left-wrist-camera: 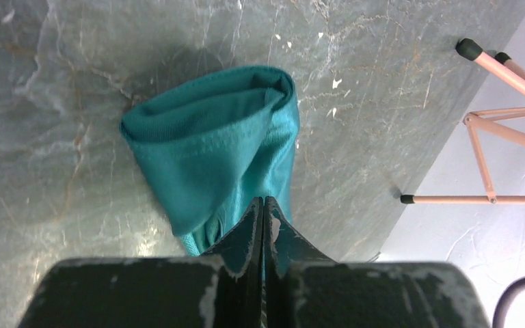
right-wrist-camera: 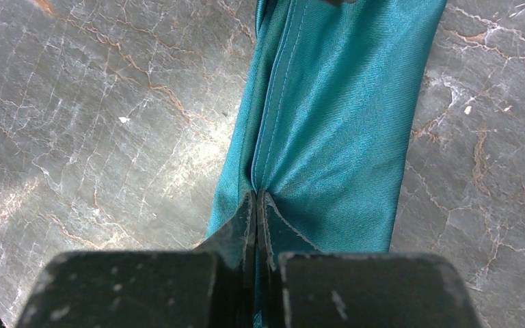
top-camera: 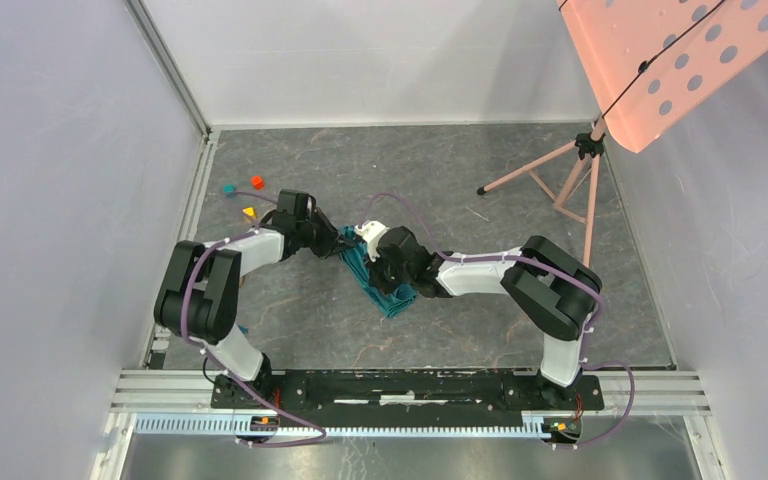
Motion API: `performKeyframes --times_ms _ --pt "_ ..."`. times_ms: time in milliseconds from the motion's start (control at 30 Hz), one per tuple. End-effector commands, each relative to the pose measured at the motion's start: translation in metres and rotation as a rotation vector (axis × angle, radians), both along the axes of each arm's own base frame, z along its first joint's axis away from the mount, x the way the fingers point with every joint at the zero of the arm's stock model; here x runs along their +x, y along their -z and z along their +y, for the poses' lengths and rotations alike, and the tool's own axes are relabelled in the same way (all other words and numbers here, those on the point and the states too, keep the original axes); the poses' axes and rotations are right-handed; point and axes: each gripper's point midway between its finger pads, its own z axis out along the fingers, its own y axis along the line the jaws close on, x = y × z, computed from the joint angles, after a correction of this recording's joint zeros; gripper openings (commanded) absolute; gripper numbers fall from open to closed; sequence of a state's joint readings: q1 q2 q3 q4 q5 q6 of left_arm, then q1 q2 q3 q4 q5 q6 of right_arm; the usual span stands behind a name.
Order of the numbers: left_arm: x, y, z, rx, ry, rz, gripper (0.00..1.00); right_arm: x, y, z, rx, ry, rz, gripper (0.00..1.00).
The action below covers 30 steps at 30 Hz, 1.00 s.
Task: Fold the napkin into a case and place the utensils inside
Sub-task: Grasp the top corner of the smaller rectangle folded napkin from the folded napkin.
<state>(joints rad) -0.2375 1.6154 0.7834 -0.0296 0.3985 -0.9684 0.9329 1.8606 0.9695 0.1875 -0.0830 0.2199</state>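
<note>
The teal-green napkin [top-camera: 396, 298] lies folded into a narrow, long case between the two arms. In the left wrist view its open mouth [left-wrist-camera: 212, 102] faces away from me, like a pouch. My left gripper [left-wrist-camera: 264, 201] is shut on a fold at the case's near end, at its upper-left end from above [top-camera: 340, 243]. My right gripper [right-wrist-camera: 256, 197] is shut on the cloth [right-wrist-camera: 335, 116] along a stitched seam, near the case's middle [top-camera: 388, 275]. The utensils are out of view.
Small red [top-camera: 257, 182], teal [top-camera: 229, 188] and yellow [top-camera: 249, 211] cubes lie at the back left, beyond the left gripper. A pink tripod stand [top-camera: 560, 185] with a perforated pink board [top-camera: 680, 60] stands at the back right. White walls enclose the grey marbled table [top-camera: 480, 330].
</note>
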Motion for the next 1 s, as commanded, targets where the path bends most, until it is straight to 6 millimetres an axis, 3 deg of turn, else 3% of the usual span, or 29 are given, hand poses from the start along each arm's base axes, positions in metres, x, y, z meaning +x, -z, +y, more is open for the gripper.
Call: performKeyframes --times_ms 0,167,233,400,500,700,967 --pt "0.017 0.005 -0.002 0.055 0.061 -0.052 0.02 -0.003 0.004 -0.002 -0.003 -0.008 0.004 0.00" --pt "-0.002 0.044 0.031 0.208 0.005 0.066 0.02 -0.007 -0.009 0.003 0.017 -0.042 0.008 0.02" --pt "-0.006 0.054 0.041 0.242 0.001 0.091 0.02 -0.009 -0.021 0.007 0.028 -0.069 -0.006 0.12" --pt "-0.012 0.064 0.050 0.258 0.006 0.111 0.02 -0.010 -0.055 0.013 -0.004 -0.163 -0.192 0.51" --pt "-0.010 0.061 0.049 0.250 0.014 0.101 0.02 -0.009 -0.054 0.021 -0.086 -0.217 -0.275 0.60" --pt "-0.007 0.056 0.048 0.252 0.013 0.093 0.02 -0.004 -0.036 0.028 -0.219 -0.178 -0.344 0.65" --pt "-0.007 0.058 0.047 0.244 0.009 0.094 0.02 0.001 -0.003 0.017 -0.319 -0.049 -0.350 0.61"
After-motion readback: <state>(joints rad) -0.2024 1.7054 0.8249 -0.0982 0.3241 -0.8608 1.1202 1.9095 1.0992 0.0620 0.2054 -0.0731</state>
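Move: The folded napkin's top end lies about 2 cm ahead of the left hand, 1 cm to its left and 3 cm below. From the right hand, whose closed fingers already rest on the fold, that end is some 6 cm ahead and 4 cm left, about level. The napkin's near end is about 8 cm back and 7 cm right of the right hand; the yellow block is roughly 6 cm ahead and 20 cm left of the left hand. Left's shut fingertips sink about 3 cm onto the napkin's top end; right opens off the fold and hops left. ##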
